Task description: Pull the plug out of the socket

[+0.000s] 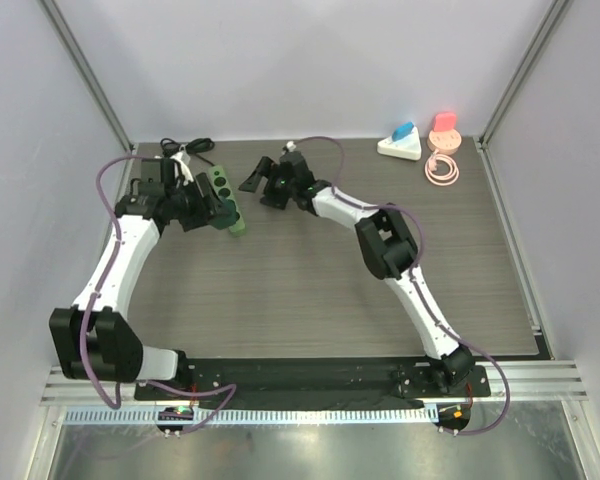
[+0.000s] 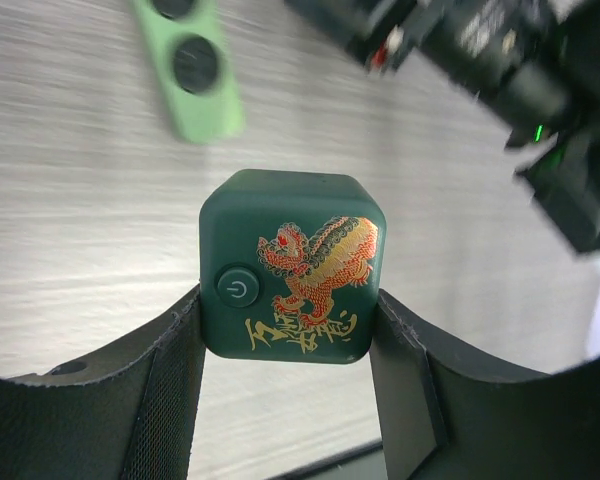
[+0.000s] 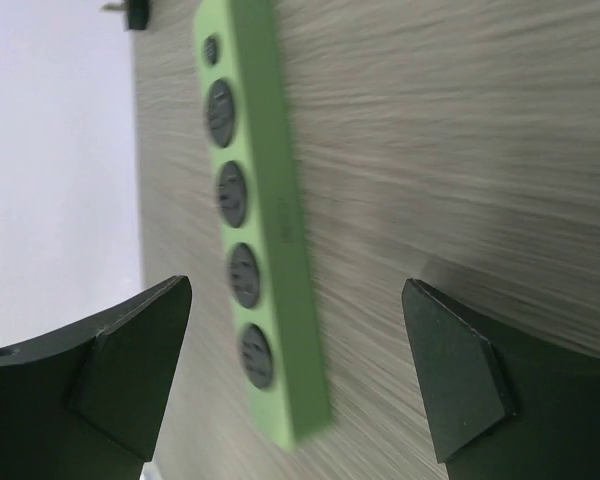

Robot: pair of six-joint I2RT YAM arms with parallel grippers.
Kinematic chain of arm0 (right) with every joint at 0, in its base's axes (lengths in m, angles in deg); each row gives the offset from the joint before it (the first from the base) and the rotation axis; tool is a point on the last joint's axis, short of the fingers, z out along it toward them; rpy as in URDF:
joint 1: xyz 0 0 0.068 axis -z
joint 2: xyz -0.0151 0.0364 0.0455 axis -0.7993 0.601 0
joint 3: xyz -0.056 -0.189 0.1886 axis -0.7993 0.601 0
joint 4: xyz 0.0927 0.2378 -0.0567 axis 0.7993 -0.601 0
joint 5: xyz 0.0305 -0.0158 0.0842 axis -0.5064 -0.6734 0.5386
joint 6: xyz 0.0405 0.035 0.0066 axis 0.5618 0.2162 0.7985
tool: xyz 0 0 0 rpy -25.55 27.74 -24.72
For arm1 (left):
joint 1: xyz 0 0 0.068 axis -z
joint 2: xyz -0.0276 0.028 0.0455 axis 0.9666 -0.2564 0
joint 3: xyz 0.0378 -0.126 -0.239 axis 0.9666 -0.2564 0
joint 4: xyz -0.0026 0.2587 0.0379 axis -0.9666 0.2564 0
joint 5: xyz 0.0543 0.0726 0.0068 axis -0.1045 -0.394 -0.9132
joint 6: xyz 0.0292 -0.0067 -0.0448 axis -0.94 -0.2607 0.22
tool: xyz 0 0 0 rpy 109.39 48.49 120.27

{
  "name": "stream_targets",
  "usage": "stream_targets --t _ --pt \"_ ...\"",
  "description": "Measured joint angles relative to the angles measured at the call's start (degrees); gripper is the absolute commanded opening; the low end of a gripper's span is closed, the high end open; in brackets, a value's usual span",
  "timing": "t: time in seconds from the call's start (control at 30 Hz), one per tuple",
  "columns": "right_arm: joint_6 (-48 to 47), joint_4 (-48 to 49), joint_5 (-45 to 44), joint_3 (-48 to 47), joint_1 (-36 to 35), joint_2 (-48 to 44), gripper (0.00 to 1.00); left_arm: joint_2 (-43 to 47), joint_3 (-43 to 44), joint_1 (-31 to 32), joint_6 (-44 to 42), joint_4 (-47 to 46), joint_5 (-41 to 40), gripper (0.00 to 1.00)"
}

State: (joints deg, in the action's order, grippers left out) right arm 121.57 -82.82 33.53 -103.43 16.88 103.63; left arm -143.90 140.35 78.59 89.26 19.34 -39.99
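A dark green cube plug (image 2: 292, 265) with a gold and red dragon and a power button sits between my left gripper's (image 2: 288, 305) two fingers, which press its two sides. It hangs clear of the light green socket strip (image 2: 195, 75), which lies on the table beyond it. From above, the left gripper (image 1: 218, 212) and plug (image 1: 224, 217) are over the strip's (image 1: 222, 186) near end. My right gripper (image 1: 252, 182) stands wide open just right of the strip. In the right wrist view the strip (image 3: 255, 230) lies below the spread gripper (image 3: 298, 290), untouched.
A white triangular charger (image 1: 400, 145), a pink block (image 1: 444, 128) and a coiled pink cable (image 1: 441, 168) sit at the back right. A black cable (image 1: 185, 147) lies at the back left, behind the strip. The enclosure walls close in on the left, back and right.
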Motion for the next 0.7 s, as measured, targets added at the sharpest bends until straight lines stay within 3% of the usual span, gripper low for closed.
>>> stream_targets --t 0.27,0.5,0.7 --pt "-10.7 -4.5 0.3 19.1 7.8 -16.5 0.93 6.5 -7.2 11.5 4.0 -6.9 0.7 0.00" --pt "-20.1 -7.7 -1.4 41.2 13.2 -37.9 0.96 -0.2 -16.2 21.6 8.4 -14.6 0.4 0.00" --pt "-26.8 -11.2 -4.4 59.3 15.6 -56.5 0.97 -5.4 -21.0 26.3 11.1 -22.9 1.4 0.00"
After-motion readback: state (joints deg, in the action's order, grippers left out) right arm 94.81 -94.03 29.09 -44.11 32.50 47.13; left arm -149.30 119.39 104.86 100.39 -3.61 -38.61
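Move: The left hand already holds the green plug, clear of the socket strip, whose middle is roughly 11 cm straight ahead and 17 cm below. The bare table for the plug is about 10 cm back, 17 cm right and 19 cm below; the black cord coil lies some 22 cm ahead and 10 cm left. From the open, empty right hand the strip is about 7 cm left, 2 cm back and 5 cm below. Keep the left grip on the plug and carry it about 15 cm right and somewhat back, away from the socket strip, rising barely before sinking towards the bare table while turning some 20 degrees clockwise. Draw the open right gripper about 27 cm right, away from the strip, swinging back too in the second half and rising slightly, its left side rolling down. ##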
